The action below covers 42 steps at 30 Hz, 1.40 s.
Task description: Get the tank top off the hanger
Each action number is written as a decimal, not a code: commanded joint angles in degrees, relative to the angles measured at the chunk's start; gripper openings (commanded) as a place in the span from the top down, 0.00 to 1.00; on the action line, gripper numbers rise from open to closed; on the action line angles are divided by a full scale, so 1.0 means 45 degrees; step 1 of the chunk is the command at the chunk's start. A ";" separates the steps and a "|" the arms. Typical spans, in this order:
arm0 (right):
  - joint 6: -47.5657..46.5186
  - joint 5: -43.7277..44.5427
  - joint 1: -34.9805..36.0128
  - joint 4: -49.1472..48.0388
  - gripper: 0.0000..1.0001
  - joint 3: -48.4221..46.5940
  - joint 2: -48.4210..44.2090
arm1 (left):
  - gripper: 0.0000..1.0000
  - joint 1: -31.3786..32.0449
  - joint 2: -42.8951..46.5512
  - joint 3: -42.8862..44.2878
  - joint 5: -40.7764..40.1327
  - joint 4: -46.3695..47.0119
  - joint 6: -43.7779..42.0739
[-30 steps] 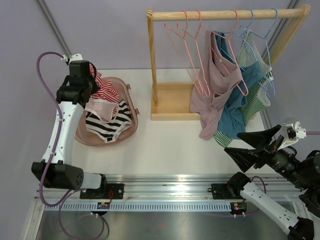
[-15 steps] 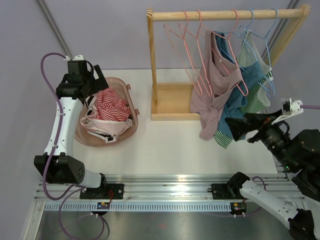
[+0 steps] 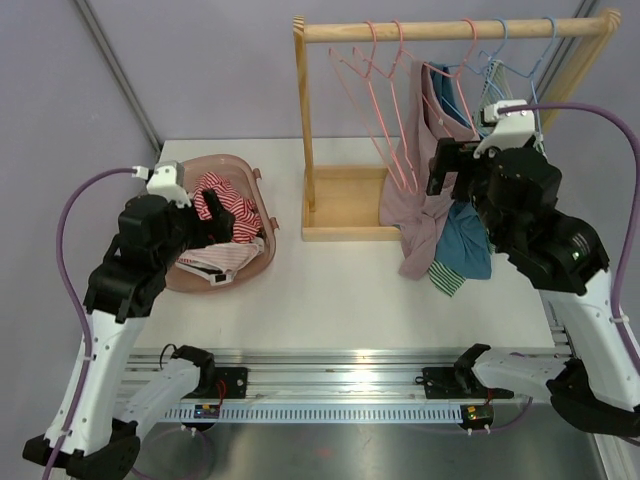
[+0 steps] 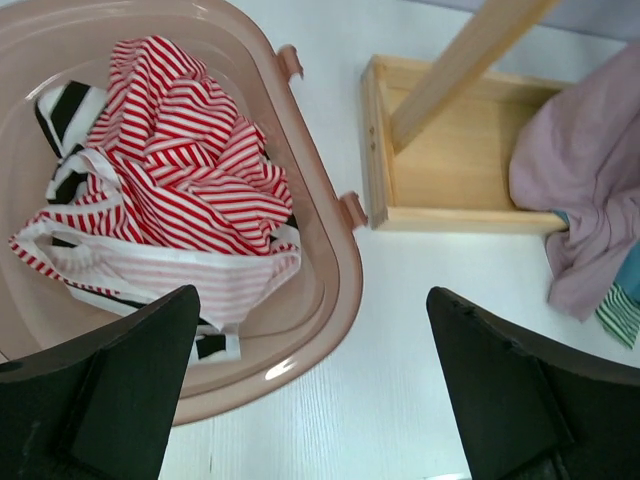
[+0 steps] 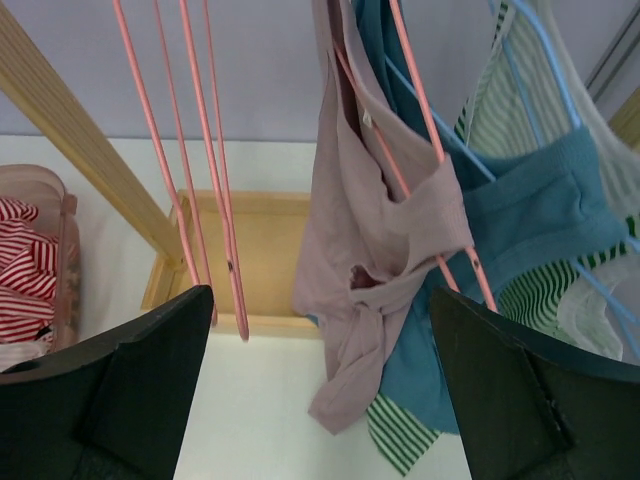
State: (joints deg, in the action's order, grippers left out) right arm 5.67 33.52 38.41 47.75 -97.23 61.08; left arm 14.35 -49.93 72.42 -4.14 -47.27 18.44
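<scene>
A mauve tank top hangs bunched and knotted on a pink hanger on the wooden rack; it also shows from above. My right gripper is open and held up just in front of this top, with nothing between its fingers. Behind the mauve top hang a teal top and a green striped one on blue hangers. My left gripper is open and empty over the middle of the pink basket, seen from above.
The basket holds a red striped top and other striped tops. Two bare pink hangers hang left of the mauve top. The rack's post and wooden base tray stand between basket and clothes.
My left gripper opened and let the red striped top drop into the basket, then drew back toward the near side. My right arm rose from the front right up to the hanging tops.
</scene>
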 commanded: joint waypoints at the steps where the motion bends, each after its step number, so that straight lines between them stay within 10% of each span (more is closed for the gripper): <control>1: -0.1666 0.0989 -0.0253 -0.0767 0.04 -0.1671 0.1111 | 0.01 0.0852 0.0858 -0.1092 -0.0817 0.0464 -0.0074; 20: -0.2335 -0.4984 -0.5020 0.0874 0.19 -0.7045 0.6992 | 0.01 0.2202 0.2228 -0.3789 0.0041 0.1343 -0.0796; 27: -0.1964 -0.6666 -0.5157 0.1245 0.49 -0.7241 0.7071 | 0.01 0.2202 0.2248 -0.3965 0.0236 0.1402 -0.0835; 32: -0.1749 -0.7174 -0.5157 0.1538 0.89 -0.7280 0.7460 | 0.01 0.2202 0.2365 -0.4004 0.0412 0.1460 -0.0855; 42: -0.0694 -0.7975 -0.5157 0.1948 1.00 -0.8821 0.7911 | 0.01 0.2202 0.2268 -0.4063 0.0608 0.1500 -0.0855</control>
State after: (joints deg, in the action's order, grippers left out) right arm 0.19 1.08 15.31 56.64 -132.79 96.73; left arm 24.03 -40.12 54.70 -3.11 -43.27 15.84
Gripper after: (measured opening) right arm 0.091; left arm 0.988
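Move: Ahead of the open right hand, about 17 cm out, 4 cm to its right and nearly level, is the pink hanger carrying the mauve tank top; the tank top hangs some 15 cm below the hand, 14 cm ahead and 3 cm right. The nearer empty pink hanger is 16 cm ahead, 9 cm left; the teal tank top 14 cm ahead, 11 cm right, also low. From the left hand the loaded hanger lies about 18 cm ahead, 50 cm right, 12 cm higher. Reaching about 15 cm forward to the loaded pink hanger, the right hand arches up some 4 cm, veers slightly right, then sinks; its fingers close on the rod just below the neck while the hand draws 4 cm left, tipping and turning counter-clockwise about 10 degrees each. The left hand, open, sinks nearly 8 cm and backs off from the bin, easing right. ##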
